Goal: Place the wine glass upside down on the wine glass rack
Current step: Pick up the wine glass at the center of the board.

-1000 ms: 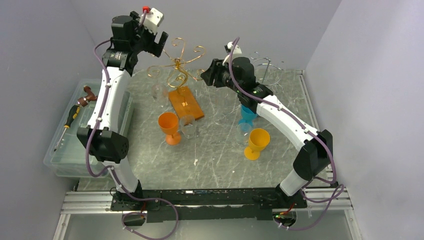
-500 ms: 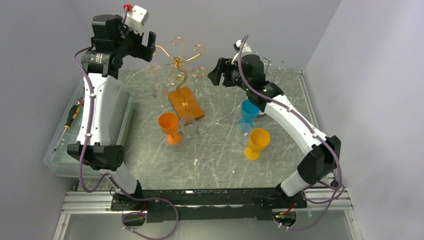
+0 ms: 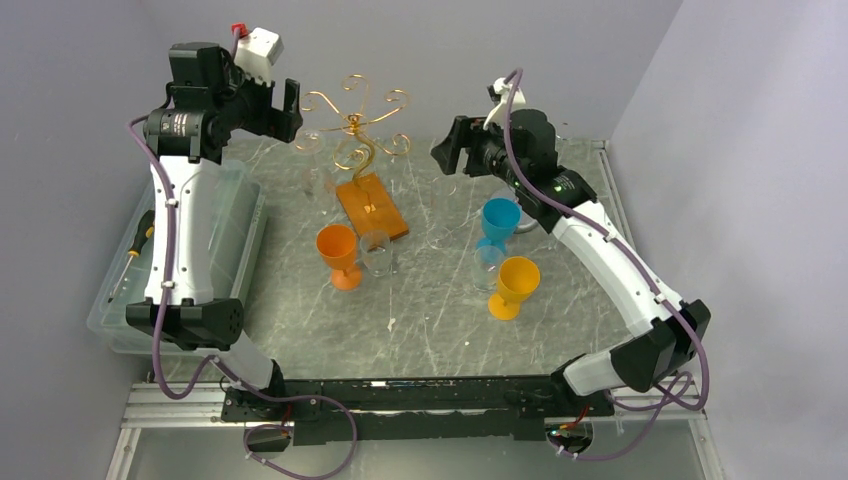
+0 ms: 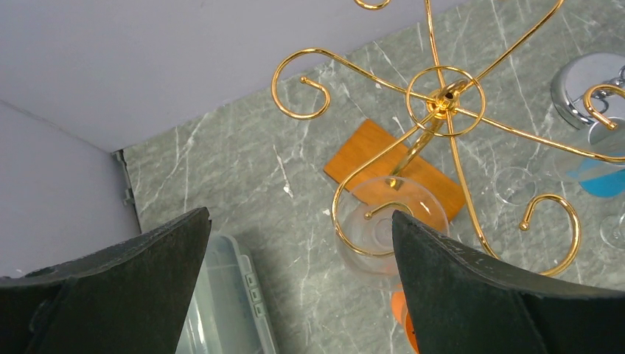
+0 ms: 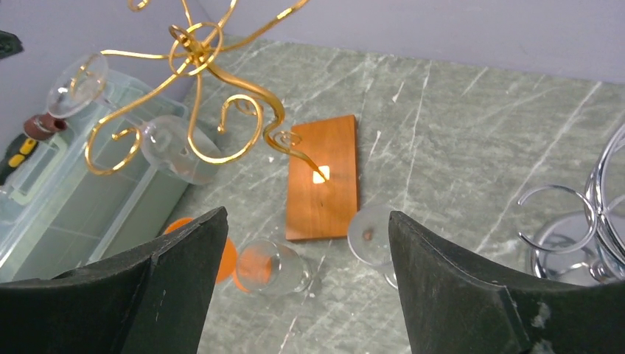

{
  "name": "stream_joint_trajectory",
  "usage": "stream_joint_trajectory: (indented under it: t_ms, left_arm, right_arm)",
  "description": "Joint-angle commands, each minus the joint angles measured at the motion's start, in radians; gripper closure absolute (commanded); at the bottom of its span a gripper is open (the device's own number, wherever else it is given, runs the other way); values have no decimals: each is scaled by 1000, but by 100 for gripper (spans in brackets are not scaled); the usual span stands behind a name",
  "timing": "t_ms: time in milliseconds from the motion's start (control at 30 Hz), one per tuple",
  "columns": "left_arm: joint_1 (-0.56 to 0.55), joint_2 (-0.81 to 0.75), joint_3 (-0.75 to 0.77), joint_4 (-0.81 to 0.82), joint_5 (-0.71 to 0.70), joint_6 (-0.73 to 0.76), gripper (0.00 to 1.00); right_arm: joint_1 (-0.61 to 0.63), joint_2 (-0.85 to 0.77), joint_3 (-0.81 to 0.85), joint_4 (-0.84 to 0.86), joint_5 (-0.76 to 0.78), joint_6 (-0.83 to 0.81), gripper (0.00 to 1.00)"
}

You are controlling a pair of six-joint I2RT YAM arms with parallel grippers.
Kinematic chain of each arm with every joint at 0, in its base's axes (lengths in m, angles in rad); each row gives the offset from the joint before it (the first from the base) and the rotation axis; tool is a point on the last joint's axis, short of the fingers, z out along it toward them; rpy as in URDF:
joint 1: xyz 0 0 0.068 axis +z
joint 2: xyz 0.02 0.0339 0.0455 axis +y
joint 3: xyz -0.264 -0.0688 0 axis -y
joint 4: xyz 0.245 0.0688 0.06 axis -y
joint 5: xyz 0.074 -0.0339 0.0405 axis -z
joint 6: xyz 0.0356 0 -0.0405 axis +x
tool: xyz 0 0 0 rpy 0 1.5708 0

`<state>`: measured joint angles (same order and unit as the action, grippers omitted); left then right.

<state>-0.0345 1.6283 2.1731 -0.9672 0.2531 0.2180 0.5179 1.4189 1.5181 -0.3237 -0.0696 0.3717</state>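
Observation:
The gold wire wine glass rack [image 3: 355,128] stands on an orange wooden base [image 3: 372,205] at the back of the table. One clear wine glass [image 3: 317,182] hangs upside down from a hook on its left side, and shows in the left wrist view [image 4: 387,228] and the right wrist view [image 5: 177,151]. My left gripper [image 3: 285,110] is open and empty, high up left of the rack [image 4: 442,96]. My right gripper [image 3: 443,160] is open and empty too, right of the rack [image 5: 195,44]. Another clear glass [image 5: 372,234] sits just right of the wooden base.
An orange glass [image 3: 338,250] and a clear one [image 3: 377,250] stand in front of the base. Blue [image 3: 498,220], yellow [image 3: 517,280] and clear [image 3: 487,265] glasses stand to the right. A silver rack [image 5: 582,221] is at the back right. A plastic bin [image 3: 120,320] with a screwdriver lies left.
My right gripper has opened wider and drawn back to the right, away from the rack. My left arm has swung left, away from the hanging glass, staying open.

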Motion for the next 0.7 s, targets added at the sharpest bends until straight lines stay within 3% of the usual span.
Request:
stream_joint_trajectory:
  t_ms: [0, 133, 333, 667]
  left_arm:
    - [5, -5, 72, -59, 34, -37, 1]
    - [11, -9, 112, -107, 44, -63, 1]
    - [24, -76, 93, -149, 44, -103, 0]
    - [24, -167, 34, -211, 29, -93, 0]
  right_arm:
    - [40, -52, 30, -65, 41, -42, 17]
    - [235, -50, 23, -132, 157, -85, 17]
    - [430, 39, -10, -134, 196, -44, 25]
    - [478, 239, 11, -26, 189, -41, 39]
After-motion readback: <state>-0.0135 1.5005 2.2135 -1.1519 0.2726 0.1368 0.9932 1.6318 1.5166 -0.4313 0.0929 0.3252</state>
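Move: The right hand, empty, goes for the clear wine glass: about 14 cm to its left, 5 cm back and 29 cm below. The orange glass stands some 8 cm to the left of that glass and 2 cm nearer the base; another clear glass is about 3 cm ahead and 1 cm left of the hand, equally low. The gold rack's board lies 12 cm ahead, 17 cm left. From the left hand, the aimed-at clear glass is about 9 cm back, 15 cm right and 34 cm below. The right hand heads for the clear wine glass beside the orange one, sweeping left and back nearly level before it drops steeply, about 15 cm left, 11 cm back and 12 cm down in all. The wrist swings some 20 degrees counter-clockwise and dips the fingers, which narrow but stay apart and empty. The left hand backs off about 7 cm from the gold rack, rising slightly. ##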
